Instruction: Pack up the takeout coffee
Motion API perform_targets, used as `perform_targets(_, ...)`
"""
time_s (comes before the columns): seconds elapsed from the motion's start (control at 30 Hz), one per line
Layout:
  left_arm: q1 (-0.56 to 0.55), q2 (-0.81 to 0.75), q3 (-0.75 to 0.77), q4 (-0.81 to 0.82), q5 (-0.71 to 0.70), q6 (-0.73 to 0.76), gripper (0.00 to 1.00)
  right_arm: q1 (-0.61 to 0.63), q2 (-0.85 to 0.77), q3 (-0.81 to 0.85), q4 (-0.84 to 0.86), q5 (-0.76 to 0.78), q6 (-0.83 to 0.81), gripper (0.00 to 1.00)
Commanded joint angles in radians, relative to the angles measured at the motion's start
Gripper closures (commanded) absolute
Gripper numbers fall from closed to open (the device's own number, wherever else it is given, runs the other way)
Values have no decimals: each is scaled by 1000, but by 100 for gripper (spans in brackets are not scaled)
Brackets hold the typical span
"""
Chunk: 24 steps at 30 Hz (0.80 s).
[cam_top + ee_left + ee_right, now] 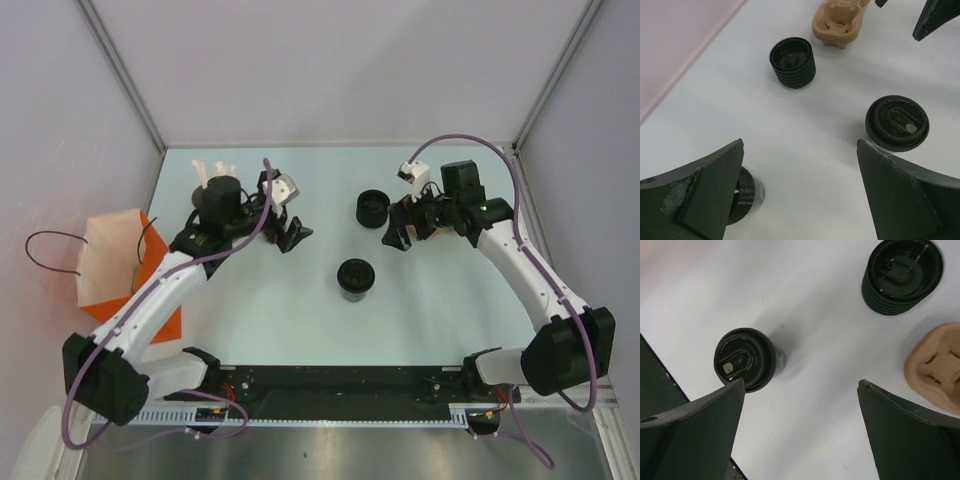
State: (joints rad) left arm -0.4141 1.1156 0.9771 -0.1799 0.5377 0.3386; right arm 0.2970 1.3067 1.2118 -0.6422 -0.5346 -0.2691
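Observation:
The takeout coffee (355, 278) is a small greyish cup with a round black lid, standing upright mid-table between the arms. It shows right of centre in the left wrist view (896, 122) and at left in the right wrist view (745, 359). My left gripper (290, 232) hangs open to the cup's upper left, with only bare table between its fingers (800, 145). My right gripper (397, 235) is open too, above and right of the cup and apart from it (801, 382).
A ribbed stack of black cup lids stands behind the coffee. Beside it, a tan moulded piece (935, 367) lies under the right gripper. A cup of white straws (218, 190) stands back left. An orange-and-tan paper bag (110, 262) lies at the left edge. Another black ribbed thing (745, 195) shows behind my left finger.

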Motion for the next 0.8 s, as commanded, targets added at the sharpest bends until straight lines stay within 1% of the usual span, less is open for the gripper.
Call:
perform_targets(0.0,-43,125,72,-49,21,-24,0,-30,40,-21,47,-108,47,0)
perform_targets(0.13,-116,214,84,-56,1,-30,0,-59,19,-67,75,-148,34,0)
perform_targets(0.23,-132,262,75,-26,4,-61,0,-79,3,-89,85,-180,27,0)
perform_targets(0.33,-135,309,90,-33,11,-76,0,-82,8,-98,78,-215,13,0)
perform_targets(0.47,-141,331,83,-18,45,-96,0,-82,22,-100,65,-260,-4,0)
perform_targets(0.77,-164,351,58,5,74,-119,0,-73,51,-109,72,-283,-7,0)
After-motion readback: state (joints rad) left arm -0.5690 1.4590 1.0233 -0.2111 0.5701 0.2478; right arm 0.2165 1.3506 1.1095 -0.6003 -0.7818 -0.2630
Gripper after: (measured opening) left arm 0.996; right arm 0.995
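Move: The lidded cup stands about 13 cm to the right of the left hand and 6 cm nearer the base, its middle some 20 cm below. The lid stack is roughly 10 cm ahead and 17 cm right of that hand; the other cup stands about 6 cm to its left and 6 cm ahead. From the right hand, the lidded cup lies some 7 cm back, 11 cm left and 16 cm down. Bring the open left gripper down about 11 cm and some 7 cm to the right, towards the lidded cup, most of it in a quick first half before easing off just short of the cup. Tilt that wrist about 20 degrees on the way so the fingers point more steeply down. Let the open right gripper sink about 3 cm, clear of everything. ##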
